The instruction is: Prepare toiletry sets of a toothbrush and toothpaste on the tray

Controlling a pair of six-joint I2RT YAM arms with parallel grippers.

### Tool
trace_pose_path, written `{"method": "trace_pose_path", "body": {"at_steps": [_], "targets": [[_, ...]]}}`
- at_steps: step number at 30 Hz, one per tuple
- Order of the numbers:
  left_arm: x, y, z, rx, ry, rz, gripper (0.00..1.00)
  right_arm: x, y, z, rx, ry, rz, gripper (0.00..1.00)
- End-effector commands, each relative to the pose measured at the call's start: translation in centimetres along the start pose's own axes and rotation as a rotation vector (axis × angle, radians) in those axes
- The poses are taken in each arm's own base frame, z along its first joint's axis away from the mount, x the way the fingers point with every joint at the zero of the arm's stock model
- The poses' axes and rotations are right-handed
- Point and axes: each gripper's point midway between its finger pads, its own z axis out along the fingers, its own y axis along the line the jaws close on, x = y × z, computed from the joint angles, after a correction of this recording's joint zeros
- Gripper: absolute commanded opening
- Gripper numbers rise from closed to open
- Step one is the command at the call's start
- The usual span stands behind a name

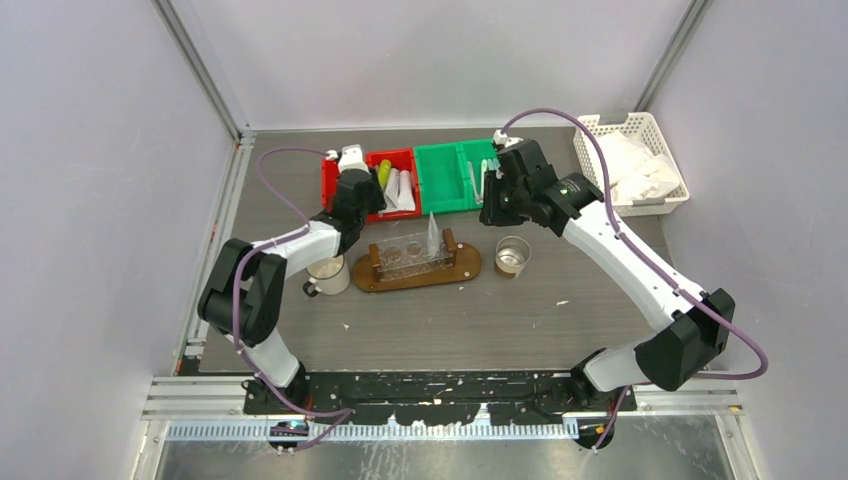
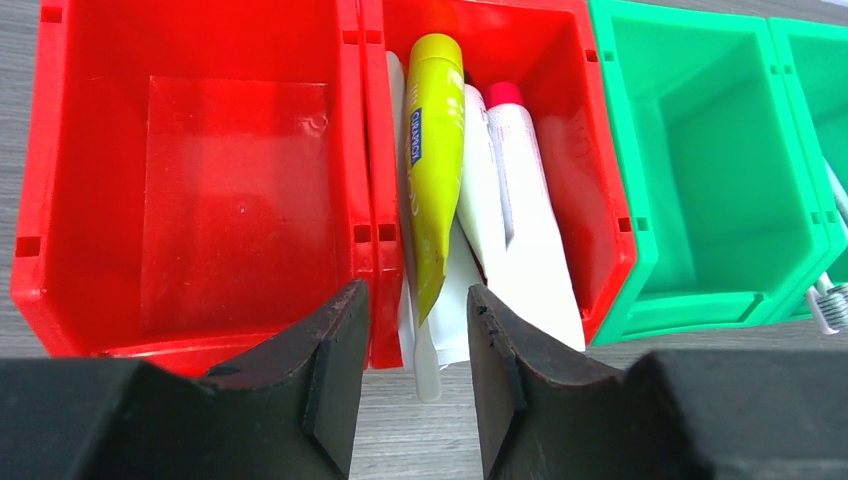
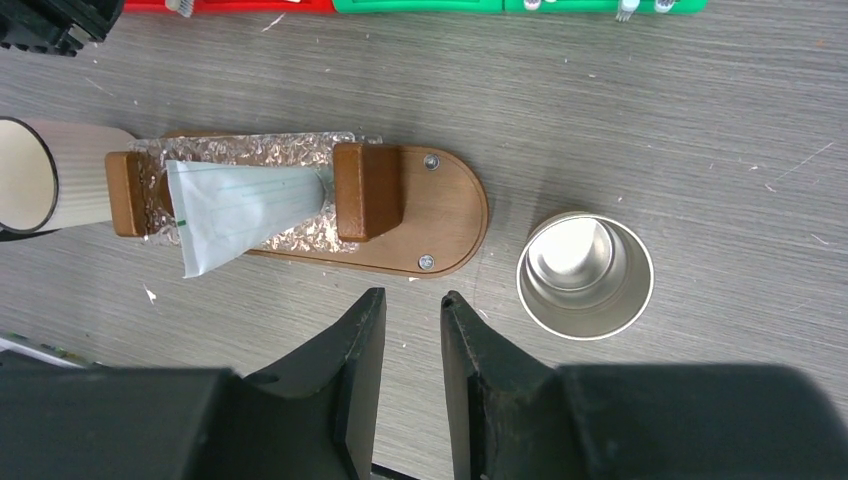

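Observation:
The wooden tray (image 1: pixel 462 266) lies mid-table with a clear holder on it, and one whitish toothpaste tube (image 1: pixel 433 233) stands in that holder. My left gripper (image 1: pixel 362 208) hovers at the front edge of the red bins (image 2: pixel 200 200). It is open, its jaws either side of the flat tail of a white tube (image 2: pixel 428 370) without touching it. Above that tail lie a yellow-green tube (image 2: pixel 432 170) and more white tubes (image 2: pixel 520 210). Toothbrushes (image 1: pixel 470 180) rest in a green bin (image 1: pixel 440 178). My right gripper (image 3: pixel 412 300) hangs high over the table near the tray's (image 3: pixel 440 215) right end, open by a narrow gap and empty.
A white mug (image 1: pixel 327 275) stands left of the tray and a metal cup (image 3: pixel 585 275) right of it. A white basket (image 1: pixel 660 135) holding cloths sits at the back right. The left red bin is empty. Enclosure walls close in the table on three sides.

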Motion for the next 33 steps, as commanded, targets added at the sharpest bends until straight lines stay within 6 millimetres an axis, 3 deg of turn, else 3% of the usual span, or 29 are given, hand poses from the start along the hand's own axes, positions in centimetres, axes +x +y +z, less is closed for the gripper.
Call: {"method": "trace_pose_path", "body": {"at_steps": [1, 5, 8, 21, 26, 33], "targets": [[-3.4, -1.5, 0.5, 0.019, -0.105, 0.006, 0.43, -1.1, 0.0, -0.6, -0.03, -0.052, -0.003, 0.33], [-3.2, -1.5, 0.8, 0.019, -0.103, 0.013, 0.41, -1.0, -0.2, -0.2, -0.033, -0.043, 0.002, 0.33], [-3.1, -1.5, 1.2, 0.015, -0.102, 0.02, 0.27, -0.8, -0.3, 0.0, -0.034, -0.039, 0.003, 0.32], [-2.0, -1.8, 2.1, 0.004, -0.079, 0.044, 0.2, -0.6, -1.0, 0.8, -0.031, -0.025, 0.015, 0.32], [-2.1, -1.7, 2.2, -0.004, -0.083, 0.042, 0.01, -0.3, -0.5, 1.0, -0.064, -0.009, 0.017, 0.32], [-3.7, -1.6, 1.6, -0.03, -0.11, 0.042, 0.01, -0.1, -0.5, 1.2, -0.072, -0.002, 0.02, 0.32]]}}
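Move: The lime-green toothpaste is nearly in front of my open left fingers: its flat tail end is just below their gap, its middle about 6 cm ahead, 1 cm to the right and 2 cm lower. Packed at the same depth, the black-capped white tube lies some 3 cm to the left hand's right and the pink-capped one 5 cm. The empty red bin's middle is 8 cm left and 4 cm ahead. From my right hand the lime toothpaste is roughly 18 cm ahead, 20 cm left and 12 cm down. I ease my left hand forward, down and slightly to the right, about 2 cm in all, over the tail of the lime-green toothpaste. The fingers narrow on the way; then, with the hand stopped, they shut and pinch the flat tail between the tips. My right hand sinks about 1.5 cm, empty, its opening unchanged. ##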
